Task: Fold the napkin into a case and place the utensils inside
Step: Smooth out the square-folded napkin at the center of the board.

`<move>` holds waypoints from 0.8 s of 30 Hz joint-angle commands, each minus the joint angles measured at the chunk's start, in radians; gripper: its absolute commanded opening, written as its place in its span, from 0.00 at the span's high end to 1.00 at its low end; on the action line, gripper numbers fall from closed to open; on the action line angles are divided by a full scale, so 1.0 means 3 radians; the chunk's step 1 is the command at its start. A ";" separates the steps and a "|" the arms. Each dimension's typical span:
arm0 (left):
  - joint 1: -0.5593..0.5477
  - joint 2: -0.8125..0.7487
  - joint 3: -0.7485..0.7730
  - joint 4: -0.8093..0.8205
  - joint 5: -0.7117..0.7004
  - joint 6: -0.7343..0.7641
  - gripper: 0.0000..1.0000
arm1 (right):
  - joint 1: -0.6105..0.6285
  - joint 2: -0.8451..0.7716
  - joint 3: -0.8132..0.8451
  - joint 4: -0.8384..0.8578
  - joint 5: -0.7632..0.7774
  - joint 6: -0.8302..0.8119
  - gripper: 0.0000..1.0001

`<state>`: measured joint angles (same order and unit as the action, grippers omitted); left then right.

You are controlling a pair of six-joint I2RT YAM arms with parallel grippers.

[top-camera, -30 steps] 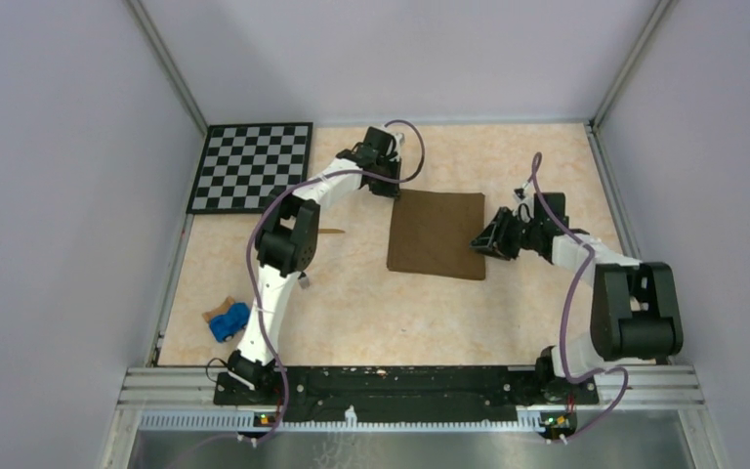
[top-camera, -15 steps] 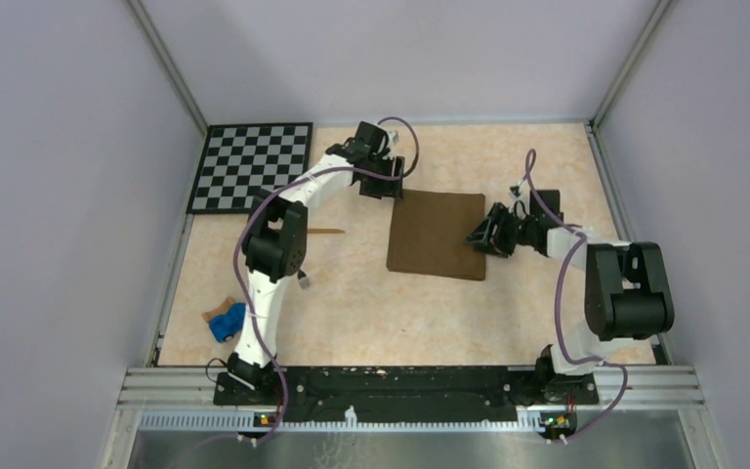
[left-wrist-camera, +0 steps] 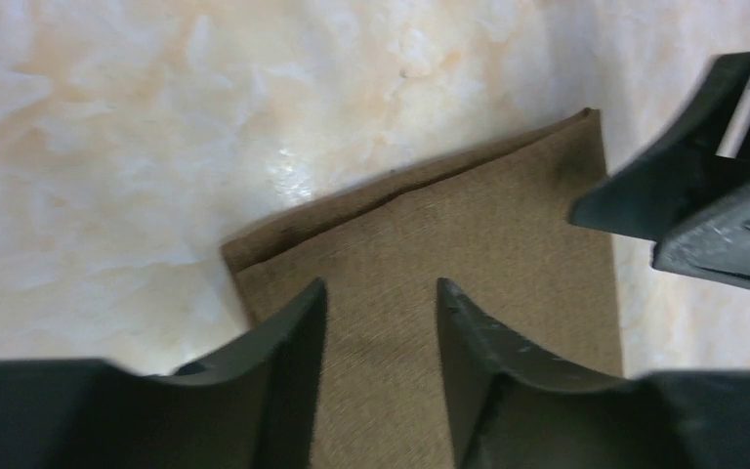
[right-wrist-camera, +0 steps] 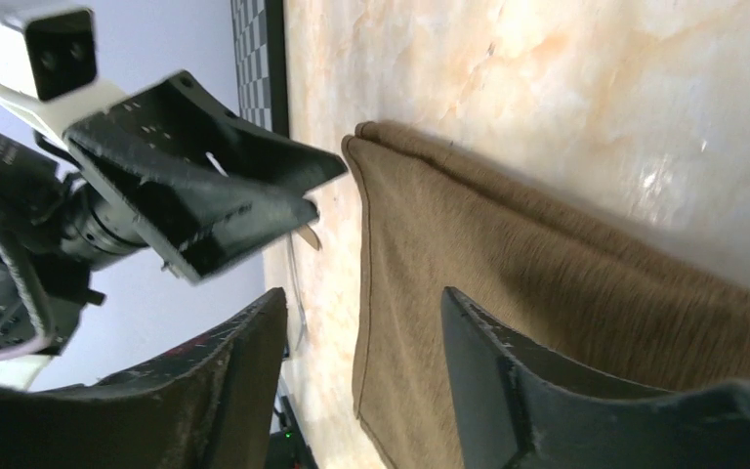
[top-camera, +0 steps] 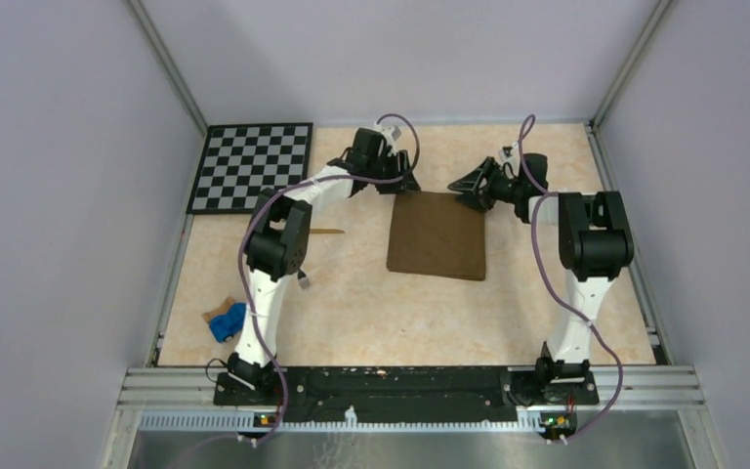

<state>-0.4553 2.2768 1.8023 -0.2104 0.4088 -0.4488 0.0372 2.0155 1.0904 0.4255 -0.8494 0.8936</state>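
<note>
The dark brown napkin point(top-camera: 437, 236) lies flat in the middle of the table, and two layers show along its far edge point(left-wrist-camera: 371, 195). My left gripper point(top-camera: 397, 185) hangs over its far left corner, jaws open with only cloth point(left-wrist-camera: 488, 283) below them. My right gripper point(top-camera: 463, 188) is at the far right corner, also open, over the napkin point(right-wrist-camera: 547, 274). The two grippers face each other across the far edge. One slim utensil point(top-camera: 329, 232) lies left of the napkin beside the left arm. A small grey utensil point(top-camera: 304, 282) lies nearer. No case shows.
A black-and-white checkerboard point(top-camera: 252, 165) lies at the far left corner. A small blue toy car point(top-camera: 229, 320) sits on a brown scrap near the left front. Metal rails and walls bound the table on the sides.
My right arm has swung from the napkin's right edge up to its far right corner. The left gripper has opened and shifted slightly right at the far left corner.
</note>
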 commanded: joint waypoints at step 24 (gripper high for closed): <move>0.0154 -0.0324 -0.0165 0.0848 0.0140 -0.0258 0.03 | -0.0463 -0.0098 0.0401 -0.0048 -0.0295 -0.0139 0.22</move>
<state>-0.3679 2.3409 1.7126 0.1108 0.5106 -0.5888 -0.1226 2.1292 1.1652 0.4725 -0.9249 0.9058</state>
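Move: The square-folded napkin has its middle about 11 cm back and 7 cm right of the left hand, some 6 cm below it. From the right hand the napkin's middle is about 8 cm back, 6 cm left and 7 cm down. The knife lies roughly 23 cm left and 12 cm back of the left hand; the chessboard is some 34 cm to that hand's left and 2 cm farther out. Spreading apart along the napkin's far edge, both hands dip while easing forward: the right sinks about 3.5 cm, then sweeps right some 7 cm in all, dragging the cloth; the left first slips 2 cm right, rolls about 15 degrees right-side-up, then backs left 4 cm as it goes forward. Both rise slightly at the end, fingers opening wider. ##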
